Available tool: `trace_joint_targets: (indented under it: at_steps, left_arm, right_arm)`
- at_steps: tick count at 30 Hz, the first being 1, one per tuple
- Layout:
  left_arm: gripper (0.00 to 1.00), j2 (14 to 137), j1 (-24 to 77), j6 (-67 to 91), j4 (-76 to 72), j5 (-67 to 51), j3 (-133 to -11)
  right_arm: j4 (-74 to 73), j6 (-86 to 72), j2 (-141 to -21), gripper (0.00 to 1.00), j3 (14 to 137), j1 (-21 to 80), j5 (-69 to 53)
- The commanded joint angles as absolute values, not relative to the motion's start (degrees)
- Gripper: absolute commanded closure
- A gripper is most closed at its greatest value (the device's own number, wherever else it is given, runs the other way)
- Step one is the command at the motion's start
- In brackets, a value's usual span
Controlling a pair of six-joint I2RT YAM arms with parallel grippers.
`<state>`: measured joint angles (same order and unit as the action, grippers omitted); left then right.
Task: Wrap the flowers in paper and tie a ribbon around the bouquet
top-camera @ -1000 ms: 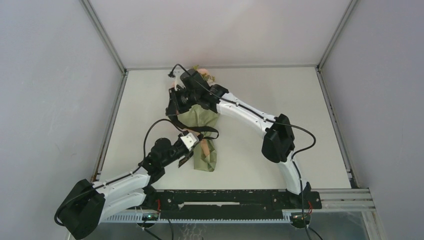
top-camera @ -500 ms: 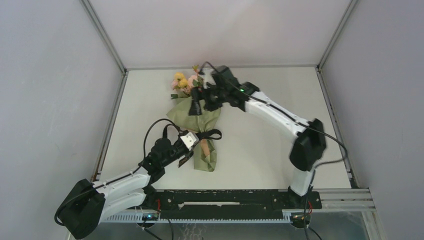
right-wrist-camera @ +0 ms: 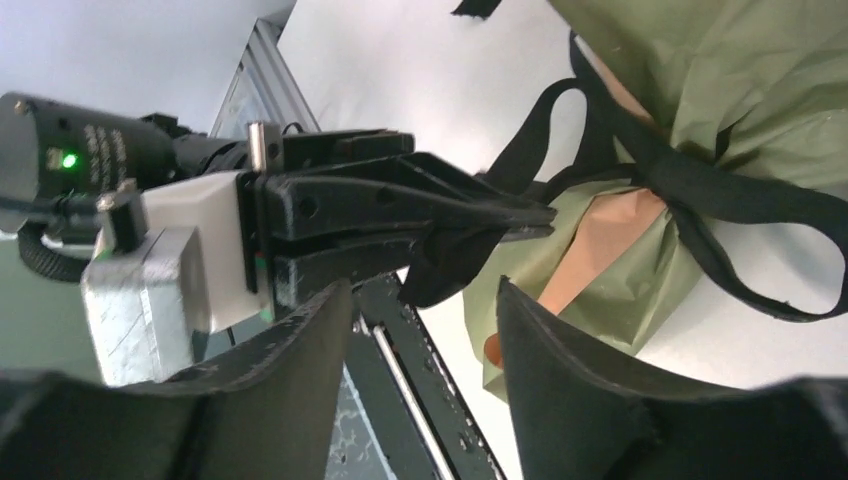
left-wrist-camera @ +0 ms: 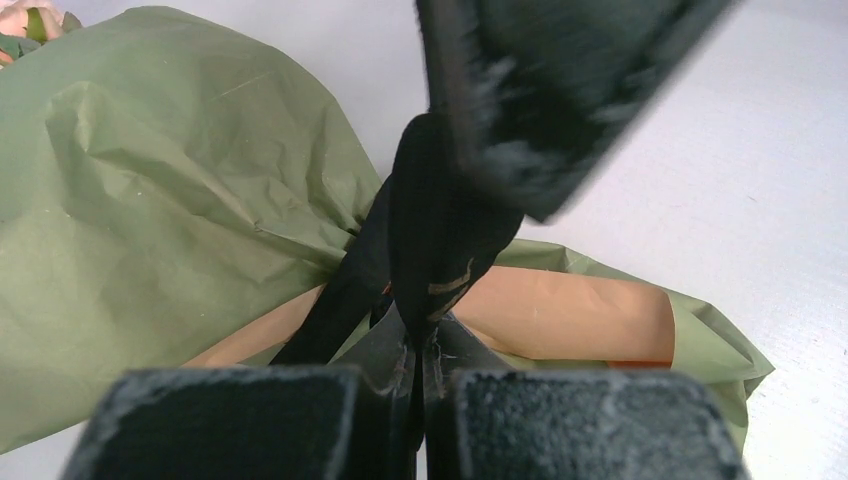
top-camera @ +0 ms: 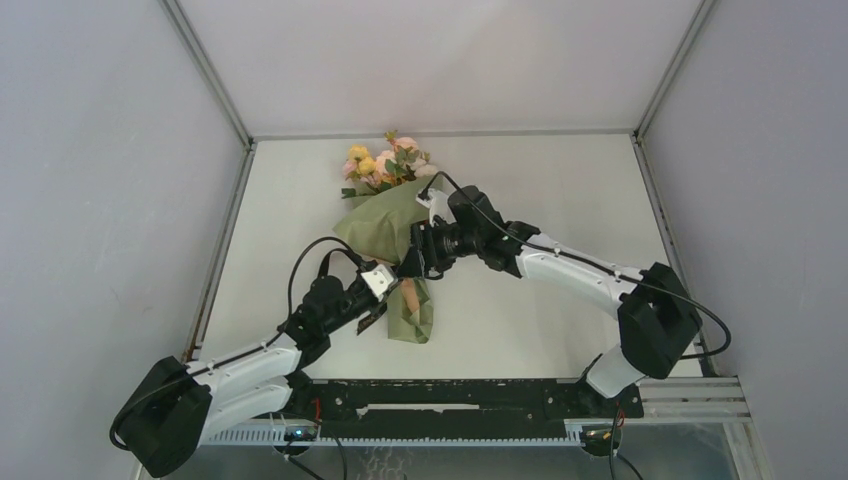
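Observation:
The bouquet lies on the table, its flowers (top-camera: 383, 160) at the far end and the olive paper (top-camera: 380, 225) wrapped round the stems. Peach lining (left-wrist-camera: 570, 315) shows at the narrow waist. The black ribbon (right-wrist-camera: 700, 190) circles that waist with a loose loop. My left gripper (top-camera: 394, 284) is shut on a ribbon end (left-wrist-camera: 440, 250) just left of the waist. My right gripper (top-camera: 410, 262) is open beside the left fingertips, and the held ribbon end (right-wrist-camera: 450, 262) hangs just above its gap (right-wrist-camera: 425, 300). Nothing sits between the right fingers.
The bouquet's lower paper end (top-camera: 412, 318) points toward the black base rail (top-camera: 470, 395). Metal frame posts (top-camera: 225, 100) border the white table (top-camera: 560, 180) at left and right.
My right arm has swung back from the flower heads at the far end to the bouquet's waist beside the left gripper, and its jaws have opened. The left arm has kept still with the ribbon.

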<state>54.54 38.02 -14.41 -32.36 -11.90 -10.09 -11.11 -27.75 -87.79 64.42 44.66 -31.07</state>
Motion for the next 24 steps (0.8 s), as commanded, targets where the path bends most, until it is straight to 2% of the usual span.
trace_joint_targets:
  at_steps: [1, 8, 9, 12, 13, 14, 18, 19, 21, 24]
  left_arm:
    - [1.00, 54.4, 38.4, -13.8, -33.8, -11.9, -10.8]
    - [1.00, 54.6, 38.3, -14.1, -33.5, -12.4, -11.0]
    - [1.00, 54.7, 38.3, -14.2, -33.3, -12.7, -11.1]
    - [1.00, 54.8, 38.4, -14.2, -32.5, -12.8, -11.7]
    - [1.00, 54.8, 38.3, -14.2, -32.0, -13.2, -12.1]
    - [0.94, 54.7, 38.3, -14.3, -30.8, -13.5, -12.9]
    - [0.35, 52.7, 38.1, -16.4, -18.9, -15.5, -19.7]
    - [0.26, 52.0, 37.8, -18.3, -13.3, -17.1, -22.7]
    - [0.17, 51.9, 37.2, -25.0, -1.0, -18.3, -29.1]
    - [0.11, 54.3, 34.8, -39.0, 19.5, -15.9, -37.9]
  right_arm:
    - [-4.8, -29.7, -90.7, 0.43, 65.2, 43.7, -31.4]
    - [-0.7, -30.8, -93.5, 0.59, 65.2, 43.7, -33.9]
    - [-0.6, -30.7, -93.6, 0.66, 65.1, 43.8, -34.5]
    - [-0.6, -30.1, -93.7, 1.00, 65.1, 44.0, -36.1]
    - [-0.8, -29.7, -93.6, 1.00, 65.1, 44.0, -36.2]
    - [-1.4, -29.0, -93.6, 1.00, 65.1, 44.0, -36.2]
    - [-3.5, -27.2, -93.2, 1.00, 65.2, 43.3, -34.2]
    - [-3.8, -26.9, -93.3, 1.00, 65.2, 43.2, -33.8]
    - [-4.0, -26.5, -93.5, 1.00, 65.2, 42.9, -33.4]
    - [-4.2, -25.8, -93.6, 1.00, 65.1, 42.8, -32.7]
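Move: The ribbon's free tail stands up out of the left fingers, which keep it pinched; from the right hand it lies about 2 cm ahead, 2 cm left and 3 cm lower, and from the left about 2 cm right and 4 cm higher. The ribbon knot at the paper's waist sits some 4 cm ahead of the right hand, 2 cm left and 14 cm below; the paper's foot is roughly 12 cm nearer the base than that knot, 1 cm to its right. The ribbon tail changes hands: the right hand sinks nearly 3 cm, easing forward and left by about 1.5 cm each, shuts its open fingers on the tail just above the left fingertips and holds there. Only then do the left fingers open wide and let go, that hand dipping a centimetre before rising about 3 cm with a roughly 10-degree tilt, its left side lifting. ##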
